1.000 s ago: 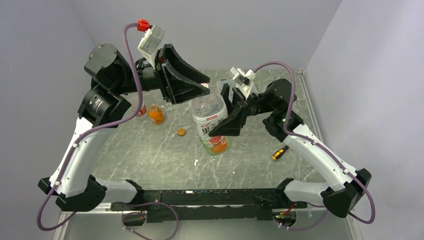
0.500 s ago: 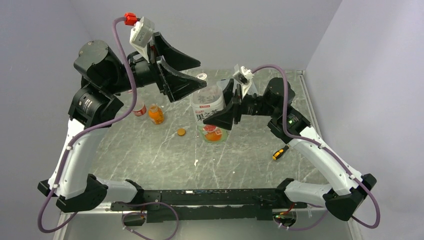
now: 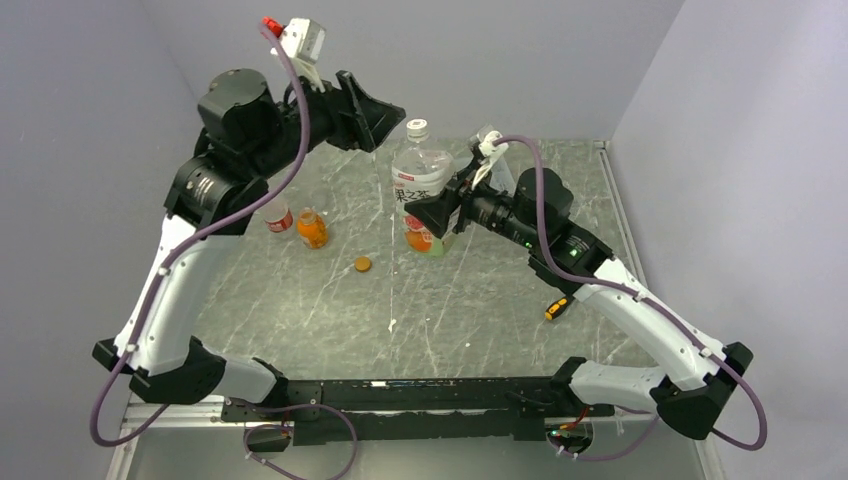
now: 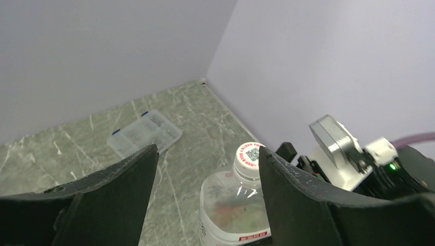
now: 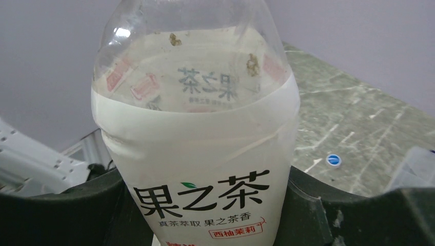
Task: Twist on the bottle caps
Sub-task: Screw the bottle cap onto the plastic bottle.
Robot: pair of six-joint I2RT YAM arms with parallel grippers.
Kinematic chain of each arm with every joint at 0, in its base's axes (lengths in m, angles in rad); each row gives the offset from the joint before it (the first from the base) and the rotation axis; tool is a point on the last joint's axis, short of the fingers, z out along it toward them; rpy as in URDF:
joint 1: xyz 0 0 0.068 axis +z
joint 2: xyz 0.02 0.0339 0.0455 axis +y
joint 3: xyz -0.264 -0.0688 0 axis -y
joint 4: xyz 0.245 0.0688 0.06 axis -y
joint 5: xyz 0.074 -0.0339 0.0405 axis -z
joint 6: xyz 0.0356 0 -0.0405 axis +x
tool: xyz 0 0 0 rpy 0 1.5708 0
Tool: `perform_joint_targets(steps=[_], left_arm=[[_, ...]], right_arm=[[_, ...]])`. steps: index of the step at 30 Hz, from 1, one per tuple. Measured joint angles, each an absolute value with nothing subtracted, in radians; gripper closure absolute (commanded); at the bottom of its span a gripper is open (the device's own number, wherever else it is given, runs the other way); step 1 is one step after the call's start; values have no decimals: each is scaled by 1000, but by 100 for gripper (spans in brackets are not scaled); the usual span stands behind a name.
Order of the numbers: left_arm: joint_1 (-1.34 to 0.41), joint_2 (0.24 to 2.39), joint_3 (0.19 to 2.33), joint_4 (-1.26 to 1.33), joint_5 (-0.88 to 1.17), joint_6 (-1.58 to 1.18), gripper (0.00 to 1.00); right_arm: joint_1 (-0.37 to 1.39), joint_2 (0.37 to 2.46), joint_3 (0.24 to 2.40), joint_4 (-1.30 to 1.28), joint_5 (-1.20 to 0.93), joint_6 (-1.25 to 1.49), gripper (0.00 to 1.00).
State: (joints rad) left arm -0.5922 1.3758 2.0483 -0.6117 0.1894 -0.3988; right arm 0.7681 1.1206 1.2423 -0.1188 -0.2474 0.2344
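Observation:
The white-labelled bottle (image 3: 421, 186) is held above the table, my right gripper (image 3: 436, 214) shut on its lower body. In the right wrist view the label (image 5: 205, 169) fills the space between the fingers (image 5: 359, 215). A whitish cap (image 3: 417, 128) sits on the neck. My left gripper (image 3: 385, 122) hangs open, up and to the left of the cap. In the left wrist view the cap (image 4: 249, 158) shows just beside the right finger (image 4: 308, 200), ungripped. A squat orange bottle (image 3: 312, 229) and a red-labelled bottle (image 3: 278, 218) stand at the left. An orange cap (image 3: 362, 264) and a blue cap (image 5: 333, 160) lie loose.
A flat clear compartment box (image 4: 145, 134) lies near the back wall. A yellow-and-black screwdriver (image 3: 560, 305) lies on the right of the table beside my right arm. A small white speck (image 3: 392, 324) sits near the middle front.
My left gripper let go of the cap, opened wide and moved toward the back. The right arm carried the bottle toward the back and set it more upright.

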Motion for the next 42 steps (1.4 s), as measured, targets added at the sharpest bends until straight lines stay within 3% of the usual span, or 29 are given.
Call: perform_joint_targets(steps=[7, 13, 42], left_arm=[[-635, 1438, 2048, -618, 96, -403, 27], [-665, 1452, 2052, -620, 53, -397, 36], [-740, 1514, 2081, -679, -112, -361, 51]], right_arm=[[817, 1179, 1242, -127, -83, 199, 76], [836, 1215, 1242, -133, -25, 184, 76], [860, 1233, 1263, -137, 44, 156, 77]])
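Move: The white cap already sits on the bottle's neck, about 7 cm to the right of the left hand's open fingers, 1 cm ahead and 3 cm lower; the bottle's body is some 10 cm right of that hand, level fore and aft, and 17 cm below. The orange lid on the table is roughly 15 cm ahead, 5 cm left and 52 cm below it. From the right hand, which still grips the bottle's body at its own level, the cap is about 13 cm up, 3 cm left and 1 cm ahead. The left hand sinks about 5.5 cm while easing forward and to its right towards the white cap, tips its fingers a little down, swings them slightly counter-clockwise and narrows them from three-quarters to about half open, bringing the tips to either side of the cap without any grip that can be seen. Meanwhile the right hand keeps its hold round the bottle and lowers it some 4 cm while carrying it forward about as far and slightly left, turning about 10 degrees clockwise and leaning its left side down, then both hands all but stop. ##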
